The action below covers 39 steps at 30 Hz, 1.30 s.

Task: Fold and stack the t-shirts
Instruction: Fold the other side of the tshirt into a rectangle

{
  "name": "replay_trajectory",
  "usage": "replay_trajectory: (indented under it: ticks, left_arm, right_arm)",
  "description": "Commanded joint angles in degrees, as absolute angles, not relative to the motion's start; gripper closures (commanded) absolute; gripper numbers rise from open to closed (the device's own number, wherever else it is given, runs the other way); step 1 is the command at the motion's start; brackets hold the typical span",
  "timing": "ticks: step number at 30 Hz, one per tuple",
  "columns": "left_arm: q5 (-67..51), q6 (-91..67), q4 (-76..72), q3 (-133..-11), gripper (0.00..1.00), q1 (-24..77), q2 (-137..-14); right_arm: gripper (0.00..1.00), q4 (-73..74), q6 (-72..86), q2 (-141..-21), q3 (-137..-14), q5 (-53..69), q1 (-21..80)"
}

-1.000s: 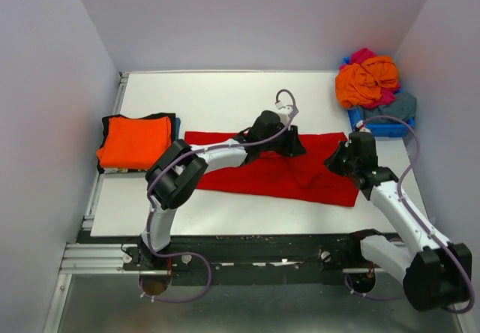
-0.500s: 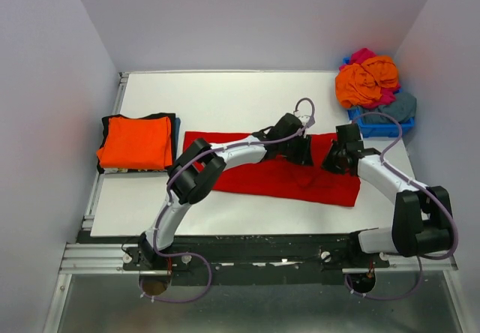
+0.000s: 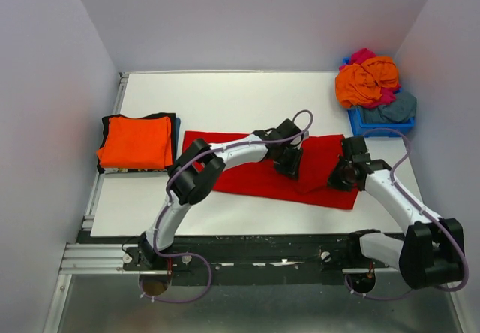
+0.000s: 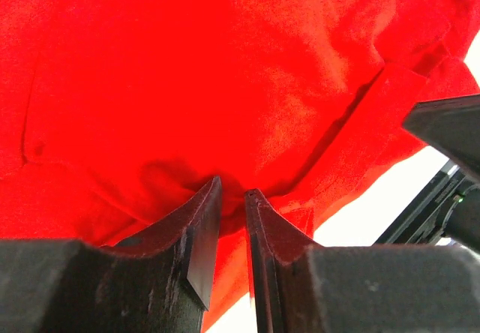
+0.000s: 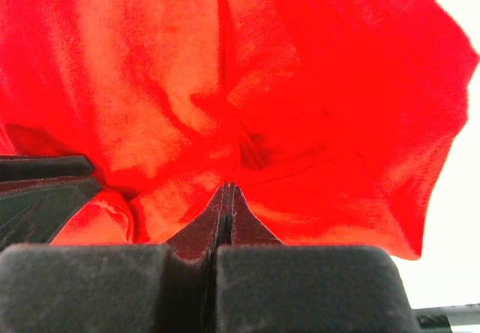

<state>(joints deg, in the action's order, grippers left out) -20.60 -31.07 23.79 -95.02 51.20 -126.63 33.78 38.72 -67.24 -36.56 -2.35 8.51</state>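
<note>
The red t-shirt (image 3: 247, 179) lies spread across the middle of the table, and its right part is bunched and pulled up. My left gripper (image 3: 291, 166) is over that right part. In the left wrist view its jaws (image 4: 232, 190) stand narrow, not yet gripping the red cloth (image 4: 187, 70). My right gripper (image 3: 343, 177) is at the shirt's right end. Its jaws (image 5: 227, 187) are pressed together on a thin layer of the red cloth (image 5: 150, 70). Other t-shirts, orange, magenta and grey-blue, are heaped at the back right (image 3: 367, 78).
A folded orange shirt (image 3: 135, 142) rests on a black one at the left edge of the table. The blue bin (image 3: 379, 127) stands under the heap at the back right. The side walls are close to both ends of the table.
Both grippers have moved toward the near edge and the right one has drawn the shirt's far right edge with it. The right gripper has shut on the cloth, and the left jaws have narrowed slightly.
</note>
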Motion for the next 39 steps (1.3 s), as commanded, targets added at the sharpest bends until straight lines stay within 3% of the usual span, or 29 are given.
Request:
replay_trajectory:
  ticks: [1, 7, 13, 19, 27, 35, 39]
  left_arm:
    - [-17.0, -28.7, 30.9, -91.3, 0.65, 51.7, -121.8]
    - [-14.7, -29.8, 27.0, -86.2, 0.66, 51.6, -116.7]
    - [-18.6, -32.0, 22.2, -85.4, 0.66, 51.6, -116.0]
    - [-14.3, -30.7, 27.3, -87.3, 0.66, 51.3, -115.2]
    - [-12.7, -31.2, 28.9, -81.8, 0.66, 51.2, -113.7]
    - [-12.4, -30.8, 29.1, -83.8, 0.66, 51.2, -112.4]
    - [-12.3, -31.2, 28.9, -84.5, 0.65, 51.2, -110.6]
  right_arm:
    - [0.99, 39.4, 41.6, -62.5, -35.6, -5.1, 8.2]
    - [0.99, 36.0, 41.0, -64.1, -37.9, -4.3, 8.2]
    - [0.99, 30.2, 39.8, -69.7, -39.2, 4.6, 8.9]
    - [0.99, 29.7, 40.3, -71.3, -36.2, 6.5, 9.9]
    - [0.99, 38.5, 45.2, -64.0, -30.5, 3.9, 11.1]
    - [0.99, 42.2, 47.3, -50.4, -26.7, 6.2, 11.2]
    - [0.99, 39.8, 45.5, -50.8, -28.5, 7.1, 11.2]
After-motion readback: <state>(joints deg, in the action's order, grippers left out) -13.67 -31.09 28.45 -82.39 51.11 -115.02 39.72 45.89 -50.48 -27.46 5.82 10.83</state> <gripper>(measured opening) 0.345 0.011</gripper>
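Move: The shirt's folded-over right flap lies almost underfoot of both closed-in hands: its middle is some 10 cm to the left hand's right and 5 cm farther out, and about 9 cm ahead and 5 cm left of the right hand, a centimetre or so lower. The shirt's near edge runs about 6 cm behind the left hand and 5 cm behind the right one. Its near right corner sits roughly 7 cm back and 10 cm to the right of the right hand. The flap and the cloth under it are smoothed leftward and back: the left fingertips, part open and on the cloth, sweep about 6 cm left in two strokes and slightly back. The shut right fingers lift a little, shift some 3 cm left, sink about 3 cm and rake back roughly 7 cm towards the near edge, rising 2 cm as they finish. ##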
